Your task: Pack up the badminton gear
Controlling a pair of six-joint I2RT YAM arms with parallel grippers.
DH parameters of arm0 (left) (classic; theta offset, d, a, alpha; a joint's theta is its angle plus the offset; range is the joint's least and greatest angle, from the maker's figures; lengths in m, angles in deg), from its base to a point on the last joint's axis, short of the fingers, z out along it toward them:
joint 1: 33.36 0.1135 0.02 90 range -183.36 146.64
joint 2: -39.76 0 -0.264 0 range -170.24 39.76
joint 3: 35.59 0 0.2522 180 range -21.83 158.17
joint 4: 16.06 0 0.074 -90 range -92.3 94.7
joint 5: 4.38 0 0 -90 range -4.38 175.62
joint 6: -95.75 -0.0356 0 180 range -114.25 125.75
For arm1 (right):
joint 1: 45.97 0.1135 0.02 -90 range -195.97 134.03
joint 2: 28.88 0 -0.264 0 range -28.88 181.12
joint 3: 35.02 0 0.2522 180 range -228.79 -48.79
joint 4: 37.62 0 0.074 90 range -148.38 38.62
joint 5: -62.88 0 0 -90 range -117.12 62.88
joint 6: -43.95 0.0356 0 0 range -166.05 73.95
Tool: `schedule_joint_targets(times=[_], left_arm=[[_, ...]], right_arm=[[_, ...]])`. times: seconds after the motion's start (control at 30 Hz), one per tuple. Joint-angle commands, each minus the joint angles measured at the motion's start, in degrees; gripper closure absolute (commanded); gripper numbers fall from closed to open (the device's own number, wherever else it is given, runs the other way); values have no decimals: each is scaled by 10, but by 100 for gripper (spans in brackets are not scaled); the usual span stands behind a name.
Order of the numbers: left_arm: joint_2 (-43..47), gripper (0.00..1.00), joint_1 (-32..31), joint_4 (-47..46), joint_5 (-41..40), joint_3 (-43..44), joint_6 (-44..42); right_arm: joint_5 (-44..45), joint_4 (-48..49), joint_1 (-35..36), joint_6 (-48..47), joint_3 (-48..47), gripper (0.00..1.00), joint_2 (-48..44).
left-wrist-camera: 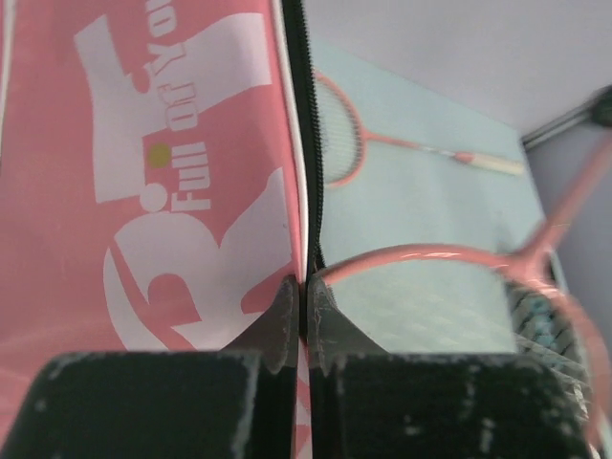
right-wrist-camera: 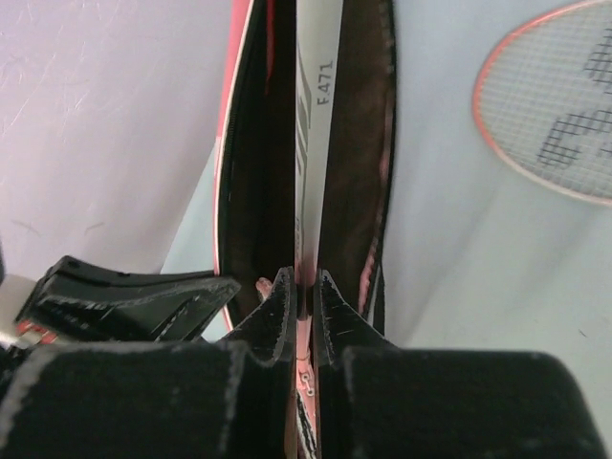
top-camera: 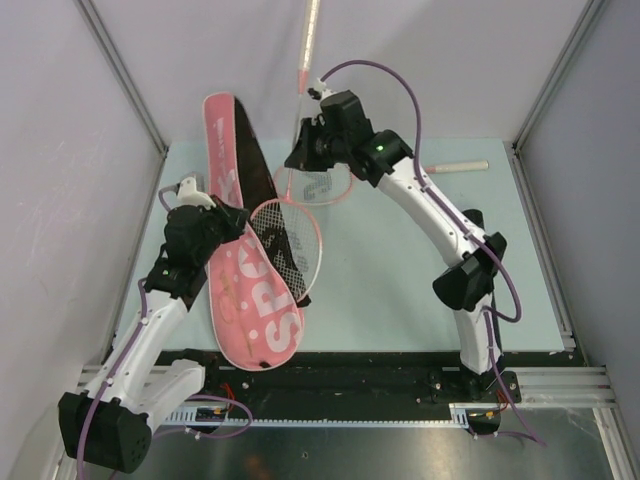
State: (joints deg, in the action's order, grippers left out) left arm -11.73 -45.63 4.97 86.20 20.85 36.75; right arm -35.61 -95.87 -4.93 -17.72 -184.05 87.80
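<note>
The pink bag (top-camera: pixel 250 300) with white lettering lies open at the left of the table, its dark inside showing. My left gripper (top-camera: pixel 228 218) is shut on the bag's zip edge (left-wrist-camera: pixel 298 191) and holds the flap up. My right gripper (top-camera: pixel 298 155) is shut on one pink racket. The racket's head (top-camera: pixel 290 250) hangs over the bag's right edge and its handle (top-camera: pixel 308 40) points up and away. In the right wrist view my gripper (right-wrist-camera: pixel 304 277) holds this racket (right-wrist-camera: pixel 316 124) edge-on. The second racket (top-camera: pixel 322 187) lies flat on the table behind. No shuttlecocks are in view, but a black tube lies at the right of the table.
The pale blue table (top-camera: pixel 400 260) is walled in by grey panels on the left, back and right. The second racket's handle (top-camera: pixel 460 166) reaches toward the back right. My two grippers work close together over the bag's far half.
</note>
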Motion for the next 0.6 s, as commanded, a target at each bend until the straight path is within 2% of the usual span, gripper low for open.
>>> schedule_joint_targets(times=[0.0,0.23,0.37,0.4,0.47,0.5,0.53,0.57], left_arm=[[17,100,-1,-146,74,14,61],[32,100,-1,-195,115,-7,142],[17,100,-1,-207,120,-1,163],[11,100,-1,-207,119,2,158],[7,100,0,-207,115,12,143],[3,100,0,-206,113,16,134],[-4,100,0,-206,105,21,125],[-9,100,0,-206,96,28,119]], right_arm=[[-31,58,15,20,-19,100,42],[-24,105,-10,77,-47,100,74],[-28,93,16,68,-46,100,80],[-24,92,23,50,-24,100,73],[-21,112,48,27,86,100,27],[-17,133,59,0,132,100,0],[-9,161,69,-15,233,100,-27],[0,203,79,-27,269,100,-69]])
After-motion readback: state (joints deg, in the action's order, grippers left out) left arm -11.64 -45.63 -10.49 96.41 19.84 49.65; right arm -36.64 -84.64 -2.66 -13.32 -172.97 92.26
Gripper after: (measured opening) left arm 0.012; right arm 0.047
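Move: Just right of the left hand, which already holds the bag's left rim, the bag's opening has its middle some 6 cm to the right, level fore and aft, and 6 cm lower; the racket head is about 6 cm back, 10 cm right and 7 cm below. From the right hand, already gripping the racket by its shaft, that opening lies roughly 6 cm back, 5 cm left and 16 cm down. The other racket's head is some 12 cm ahead, 6 cm right and 31 cm below. Lowering the still-gripped racket into the bag's opening, the right hand sinks about 8 cm and slides 4 cm left, easing forward a little and then back again, with a slight downward tilt. Meanwhile the left hand keeps its pinch on the rim, lifting it some 6 cm and carrying it right towards the racket, while its wrist rolls and tips up by roughly 20 degrees; both grippers stay shut. ##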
